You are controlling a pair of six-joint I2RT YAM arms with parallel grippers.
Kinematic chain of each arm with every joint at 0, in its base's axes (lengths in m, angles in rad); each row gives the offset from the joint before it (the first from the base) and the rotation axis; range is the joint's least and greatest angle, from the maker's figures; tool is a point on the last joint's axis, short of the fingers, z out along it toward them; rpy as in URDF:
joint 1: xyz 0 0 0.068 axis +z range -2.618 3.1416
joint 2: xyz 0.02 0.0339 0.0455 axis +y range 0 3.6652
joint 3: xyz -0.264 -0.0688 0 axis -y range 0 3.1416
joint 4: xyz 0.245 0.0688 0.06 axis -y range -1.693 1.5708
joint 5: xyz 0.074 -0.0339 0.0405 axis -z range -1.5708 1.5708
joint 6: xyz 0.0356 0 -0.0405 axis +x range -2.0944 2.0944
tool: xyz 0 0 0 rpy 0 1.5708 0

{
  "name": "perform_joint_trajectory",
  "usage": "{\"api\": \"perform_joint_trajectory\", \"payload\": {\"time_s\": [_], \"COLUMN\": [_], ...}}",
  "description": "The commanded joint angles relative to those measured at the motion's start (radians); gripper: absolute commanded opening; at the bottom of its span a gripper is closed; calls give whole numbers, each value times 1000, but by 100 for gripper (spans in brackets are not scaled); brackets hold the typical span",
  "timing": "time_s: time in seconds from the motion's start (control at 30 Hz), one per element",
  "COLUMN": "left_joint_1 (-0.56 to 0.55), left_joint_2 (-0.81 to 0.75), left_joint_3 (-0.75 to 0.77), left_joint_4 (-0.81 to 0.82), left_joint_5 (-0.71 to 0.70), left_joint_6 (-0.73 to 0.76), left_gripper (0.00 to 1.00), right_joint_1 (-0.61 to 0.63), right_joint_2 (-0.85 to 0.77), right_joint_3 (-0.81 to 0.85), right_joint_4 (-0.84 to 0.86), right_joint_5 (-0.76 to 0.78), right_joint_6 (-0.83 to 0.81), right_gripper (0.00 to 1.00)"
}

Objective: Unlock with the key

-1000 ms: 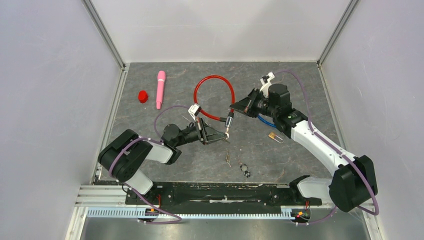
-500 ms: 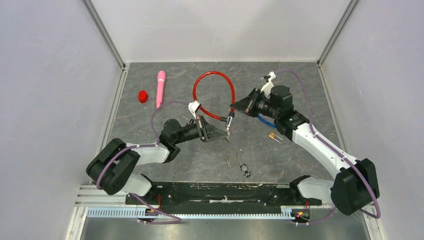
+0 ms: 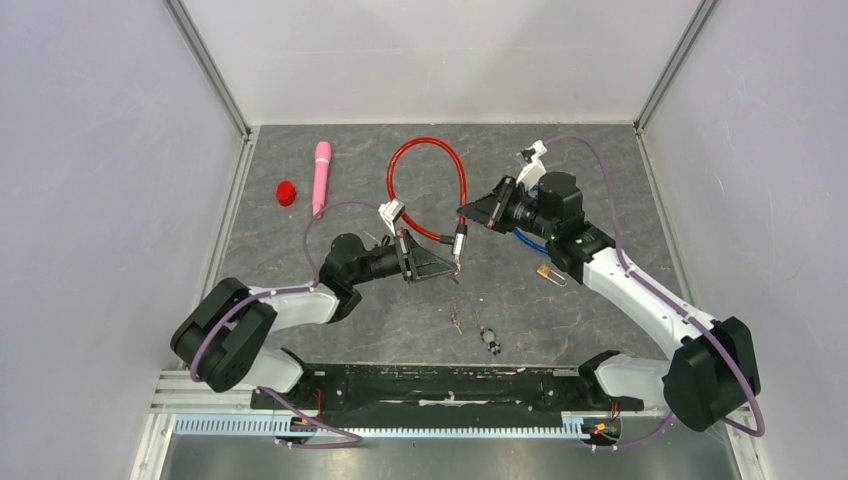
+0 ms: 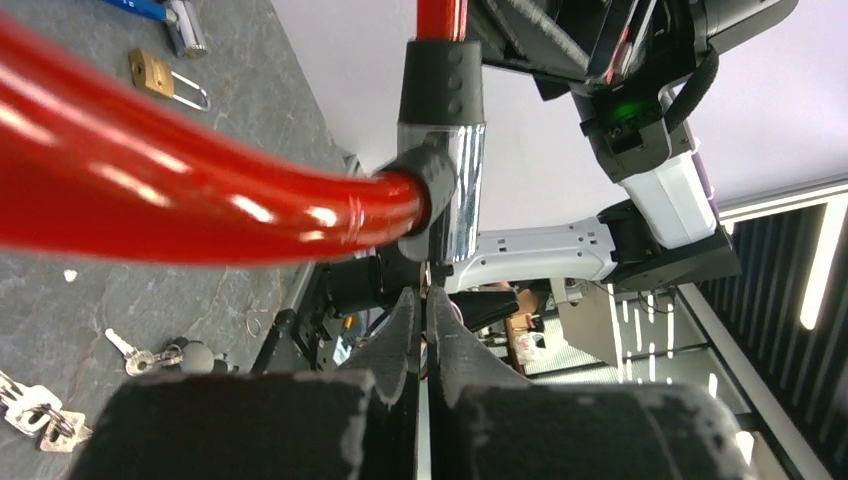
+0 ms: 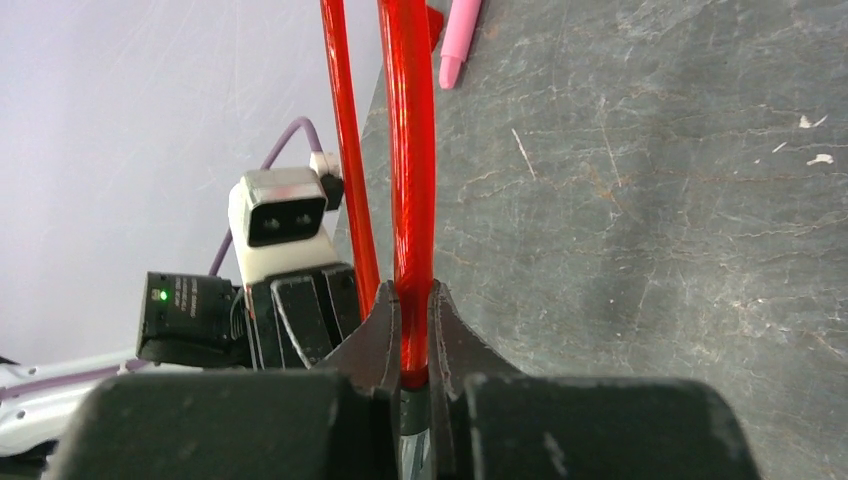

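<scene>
The lock is a red cable loop (image 3: 428, 148) that ends in a black and silver lock body (image 3: 459, 243) (image 4: 455, 190), held off the table mid-scene. My right gripper (image 3: 466, 215) (image 5: 411, 300) is shut on the red cable (image 5: 408, 150) just above the lock body. Coming in from the left, my left gripper (image 3: 452, 266) (image 4: 428, 300) sits right under the body's lower end. Its jaws are shut on a thin key (image 4: 428, 282) that points up into the body. Most of the key is hidden between the fingers.
A brass padlock (image 3: 547, 272) (image 4: 150, 72) and a blue item (image 3: 530, 243) lie under the right arm. Two bunches of keys (image 3: 456, 320) (image 3: 490, 340) lie near the front. A pink marker (image 3: 321, 177) and a red cap (image 3: 286, 192) lie at the back left.
The left arm's elbow swung left and down while its gripper stayed at the lock body. The right gripper and cable shifted slightly up and left. Both grips are unchanged.
</scene>
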Motion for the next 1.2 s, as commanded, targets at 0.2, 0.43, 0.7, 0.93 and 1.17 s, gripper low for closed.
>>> {"api": "perform_joint_trajectory", "payload": {"time_s": [0.2, 0.43, 0.7, 0.93, 1.17], "left_joint_1": [23, 23, 23, 22, 22], "left_joint_2": [-144, -172, -235, -240, -230], "left_joint_3": [103, 171, 210, 210, 226], "left_joint_4": [24, -143, -371, -333, -356], "left_joint_5": [-158, -144, -130, -124, -131], "left_joint_6": [213, 351, 537, 536, 544], "left_gripper": [2, 2, 2, 2, 2], "right_joint_1": [65, 71, 89, 118, 130], "right_joint_2": [-34, -62, -75, -59, -60], "right_joint_3": [-48, -56, -62, -87, -89], "right_joint_4": [30, 32, 24, 67, 89], "right_joint_5": [-107, -104, -70, -74, -79], "right_joint_6": [-28, -23, -4, 25, 34], "right_gripper": [0, 0, 14, 33, 4]}}
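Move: Just ahead of the left fingertips, which hold the key, the red lock's metal body lies about 5 cm forward, 1 cm to the right and 1 cm higher. From the right hand, pinching the red cable, the lock's black collar is some 3 cm back and 1 cm lower, and the key about 9 cm back and 3 cm lower. On the table, roughly 20 cm below the left hand, the spare keys lie 7 cm back and 2 cm right, the brass padlock 20 cm right and 2 cm ahead. Lifting about 2 cm together, both arms carry the lock and key up; the left keeps its pinch on the key, tipping its forward side up some 20 degrees and easing about 2 cm forward. The right then opens partway, shifts about 3 cm back, 2 cm left and 2 cm down along the cable, and its fingers end a little apart around the black collar. ##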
